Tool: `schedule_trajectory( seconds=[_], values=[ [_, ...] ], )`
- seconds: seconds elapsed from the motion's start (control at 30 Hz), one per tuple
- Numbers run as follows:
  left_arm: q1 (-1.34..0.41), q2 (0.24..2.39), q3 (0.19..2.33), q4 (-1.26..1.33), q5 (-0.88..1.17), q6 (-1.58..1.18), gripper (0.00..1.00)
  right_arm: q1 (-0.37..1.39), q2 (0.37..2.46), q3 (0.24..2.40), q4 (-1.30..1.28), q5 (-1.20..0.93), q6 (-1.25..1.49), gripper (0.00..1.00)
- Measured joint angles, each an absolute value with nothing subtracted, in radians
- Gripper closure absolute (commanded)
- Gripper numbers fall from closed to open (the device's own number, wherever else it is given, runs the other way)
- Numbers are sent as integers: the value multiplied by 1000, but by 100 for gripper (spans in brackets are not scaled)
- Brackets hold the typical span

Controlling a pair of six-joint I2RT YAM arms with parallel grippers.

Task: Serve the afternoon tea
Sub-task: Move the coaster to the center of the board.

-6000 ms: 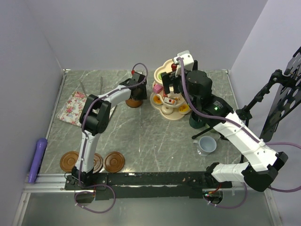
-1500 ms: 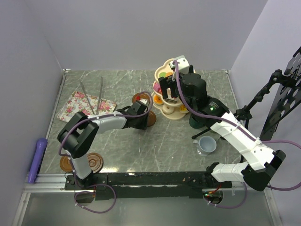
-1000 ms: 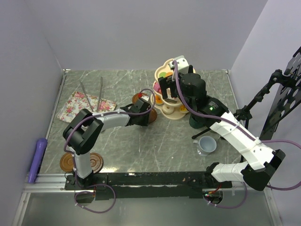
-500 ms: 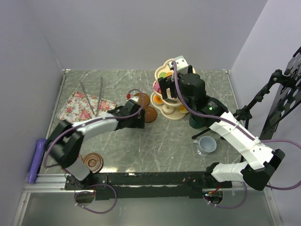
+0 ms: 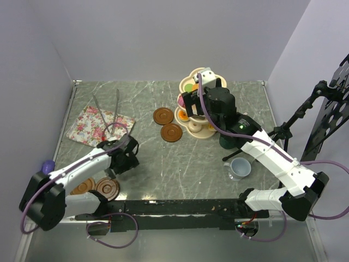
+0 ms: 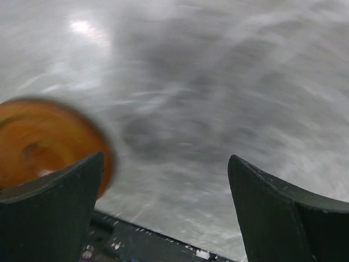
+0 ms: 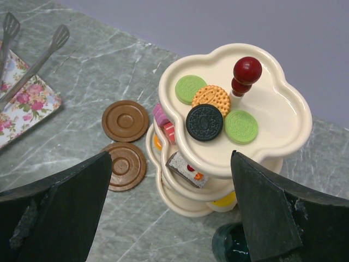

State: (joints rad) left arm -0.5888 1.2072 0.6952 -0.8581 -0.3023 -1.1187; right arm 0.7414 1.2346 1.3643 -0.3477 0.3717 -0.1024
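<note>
The cream three-tier stand (image 5: 192,82) with its red knob (image 7: 247,70) holds cookies and small cakes (image 7: 204,122) at the back. Two brown saucers (image 5: 163,115) (image 5: 171,132) lie side by side just left of it, also in the right wrist view (image 7: 125,120) (image 7: 124,165). My right gripper (image 5: 195,109) hovers open above the stand with nothing in it. My left gripper (image 5: 124,159) is open and empty, low over the table at the near left. A blurred saucer (image 6: 43,142) shows beside its left finger. A grey-blue mug (image 5: 239,167) and a dark green mug (image 5: 227,142) stand right of the stand.
A floral tray (image 5: 100,125) with thin metal tongs (image 5: 106,106) lies at the back left. Two more saucers (image 5: 82,187) (image 5: 107,188) sit near the front left rail. A purple object (image 5: 46,165) lies by the left wall. A black frame (image 5: 327,109) stands at the right.
My left gripper opened, leaving a saucer beside the first one at the stand, and the arm swung back to the near left. The right arm barely moved.
</note>
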Motion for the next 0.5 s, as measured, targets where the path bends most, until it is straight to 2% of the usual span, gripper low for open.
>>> schedule_trajectory(
  seconds=[0.27,0.5],
  values=[
    [-513,1037,660,-1042,-376,-1364,0,741,1225,1339,-342,369,-102,5],
    [-491,1026,645,-1062,-387,-1409,0,741,1211,1330,-334,368,-101,5]
  ],
)
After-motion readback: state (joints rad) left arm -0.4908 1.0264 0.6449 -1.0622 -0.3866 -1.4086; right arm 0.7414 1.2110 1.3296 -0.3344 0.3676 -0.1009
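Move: The nearer of the two coasters left at the table's near edge lies about 8 cm to the left of the open left hand and 7 cm back, its middle some 2 cm lower. The other one stands about 10 cm farther left of it and 1 cm farther out; the flowered tray is roughly 19 cm ahead of the hand and 11 cm left. From the right hand, the nearer coaster is about 35 cm left, 23 cm back and 34 cm below. The left hand, empty and with its fingers staying wide open, goes on left about 5 cm and some 2 cm back, low over the table towards the nearer remaining coaster, rising by about a centimetre on the way. As it travels it turns some 20 degrees counter-clockwise with the fingers still pointing mostly down, and it slows almost to a halt short of the coaster's middle, without having closed on anything. ##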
